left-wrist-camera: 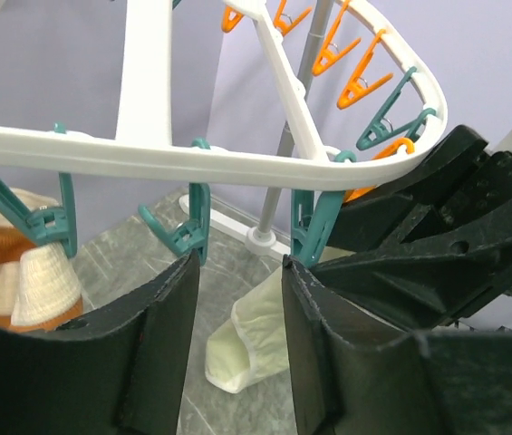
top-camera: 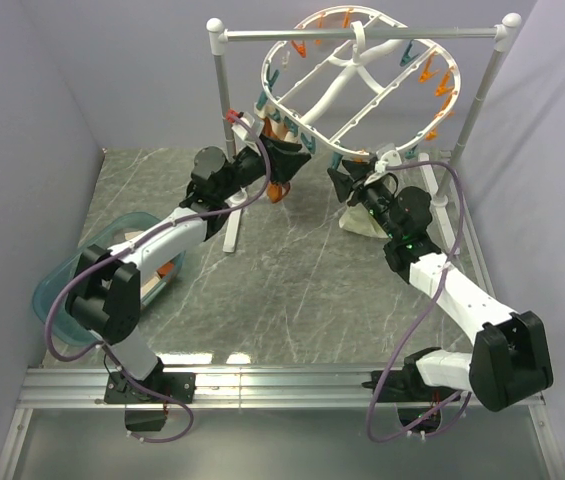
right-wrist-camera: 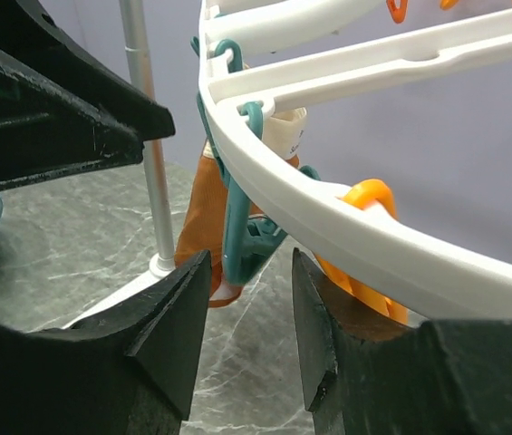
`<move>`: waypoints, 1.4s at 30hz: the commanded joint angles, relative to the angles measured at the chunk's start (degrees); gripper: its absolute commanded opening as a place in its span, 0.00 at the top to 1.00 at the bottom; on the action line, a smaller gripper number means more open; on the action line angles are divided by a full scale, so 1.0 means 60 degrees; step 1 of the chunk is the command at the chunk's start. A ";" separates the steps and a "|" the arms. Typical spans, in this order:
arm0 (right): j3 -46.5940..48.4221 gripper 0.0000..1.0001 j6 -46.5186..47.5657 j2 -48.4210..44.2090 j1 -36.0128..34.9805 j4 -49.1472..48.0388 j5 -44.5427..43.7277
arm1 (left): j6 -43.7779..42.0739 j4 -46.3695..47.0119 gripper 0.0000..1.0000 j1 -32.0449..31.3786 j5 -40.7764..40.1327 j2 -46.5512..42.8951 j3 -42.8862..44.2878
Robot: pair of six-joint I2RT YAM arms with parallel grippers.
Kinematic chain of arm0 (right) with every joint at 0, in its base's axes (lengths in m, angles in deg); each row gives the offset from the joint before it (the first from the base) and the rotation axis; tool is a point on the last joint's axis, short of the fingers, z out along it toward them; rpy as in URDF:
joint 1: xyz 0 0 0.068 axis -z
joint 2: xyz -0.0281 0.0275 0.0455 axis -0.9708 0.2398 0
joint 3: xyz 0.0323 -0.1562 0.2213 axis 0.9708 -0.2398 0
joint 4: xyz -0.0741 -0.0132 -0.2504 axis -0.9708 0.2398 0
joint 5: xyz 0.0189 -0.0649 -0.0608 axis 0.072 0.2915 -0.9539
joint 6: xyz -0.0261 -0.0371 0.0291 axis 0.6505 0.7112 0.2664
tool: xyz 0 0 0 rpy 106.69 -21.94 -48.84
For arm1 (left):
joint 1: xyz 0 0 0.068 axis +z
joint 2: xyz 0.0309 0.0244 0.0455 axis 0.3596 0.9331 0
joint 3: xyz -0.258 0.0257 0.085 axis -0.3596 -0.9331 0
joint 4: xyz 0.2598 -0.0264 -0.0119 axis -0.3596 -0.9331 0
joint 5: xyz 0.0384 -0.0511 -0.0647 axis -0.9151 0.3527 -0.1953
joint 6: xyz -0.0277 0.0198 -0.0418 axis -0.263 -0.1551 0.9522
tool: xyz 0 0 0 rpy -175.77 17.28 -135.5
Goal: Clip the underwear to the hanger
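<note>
The white oval hanger (top-camera: 357,95) hangs from the rail, with teal and orange clips around its rim. The pale cream underwear (top-camera: 367,218) sags down to the table below the hanger's near rim. In the left wrist view the underwear (left-wrist-camera: 251,340) shows between my fingers; its upper end runs behind one finger toward a teal clip (left-wrist-camera: 314,222), and I cannot tell whether it is clipped. My left gripper (top-camera: 284,152) (left-wrist-camera: 237,263) is open under the rim. My right gripper (top-camera: 352,180) (right-wrist-camera: 250,256) is open and empty just below a teal clip (right-wrist-camera: 242,236), beside an orange clip (right-wrist-camera: 364,263).
The white rail stand (top-camera: 224,130) carries the hanger, with one foot on the table between the arms. An orange-brown garment (top-camera: 280,190) (right-wrist-camera: 197,217) hangs clipped on the hanger's left side. A teal bin (top-camera: 62,290) sits at the left. The two grippers are close together.
</note>
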 commanded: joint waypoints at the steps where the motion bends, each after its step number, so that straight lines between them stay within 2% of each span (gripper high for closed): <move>1: 0.0529 0.52 -0.0120 0.0144 0.0069 -0.0716 -0.0112 | -0.0074 0.0806 0.54 0.0033 0.0264 0.0122 0.0588; 4: 0.0632 0.51 -0.0237 0.0335 0.0083 -0.0834 -0.0185 | -0.0074 0.0792 0.55 0.0033 0.0337 0.0283 0.0764; 6: 0.0705 0.51 -0.0238 0.0408 0.0069 -0.0863 -0.0156 | -0.0132 0.0894 0.61 0.0004 0.0556 0.0385 0.0881; 15: 0.0910 0.51 -0.0150 0.0745 0.0069 -0.0995 -0.0024 | -0.0133 0.0646 0.75 -0.0244 0.1069 0.0927 0.1613; 25: 0.1071 0.49 -0.0091 0.0979 0.0112 -0.0965 -0.0639 | 0.0058 0.0396 0.81 -0.0377 0.0967 0.1089 0.1731; 29: 0.1130 0.51 -0.0164 0.1038 0.0171 -0.1039 -0.0728 | 0.0116 0.0440 0.81 -0.0391 0.0982 0.1074 0.1673; 32: 0.1130 0.56 -0.0150 0.1038 0.0215 -0.1112 -0.0684 | 0.0263 0.0572 0.81 -0.0391 0.1113 0.1089 0.1687; 35: 0.1130 0.65 -0.0150 0.1024 0.0302 -0.1097 -0.0596 | 0.0526 0.0747 0.79 -0.0333 0.1289 0.1103 0.1687; 39: 0.1072 0.83 -0.0091 0.0921 0.0449 -0.0893 -0.0391 | 0.0819 0.0792 0.78 -0.0303 0.1480 0.1045 0.1644; 42: 0.0969 0.90 -0.0076 0.0819 0.0552 -0.0761 -0.0230 | 0.0864 0.0763 0.76 -0.0274 0.1378 0.1016 0.1571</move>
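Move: The teal clip on the hanger's near rim sits just off the right fingertips, about 3 cm ahead, 1 cm left and 2 cm up. An orange clip on the same rim is some 3 cm ahead and 3 cm right of that hand, 2 cm up. From the left hand, the near-rim teal clip lies roughly 7 cm right, 1 cm ahead and 2 cm up; the next teal clip stands about 4 cm ahead, 1 cm right and 2 cm up. Forward about 3.5 cm, the right hand brings its open fingers around the teal clip on the near rim, then drifts nearly 2 cm right as they close and pinch it below the rim. Meanwhile the left hand shifts right about 4 cm, rising a little and swinging slightly clockwise, its fingers narrowing with nothing seen between them. ##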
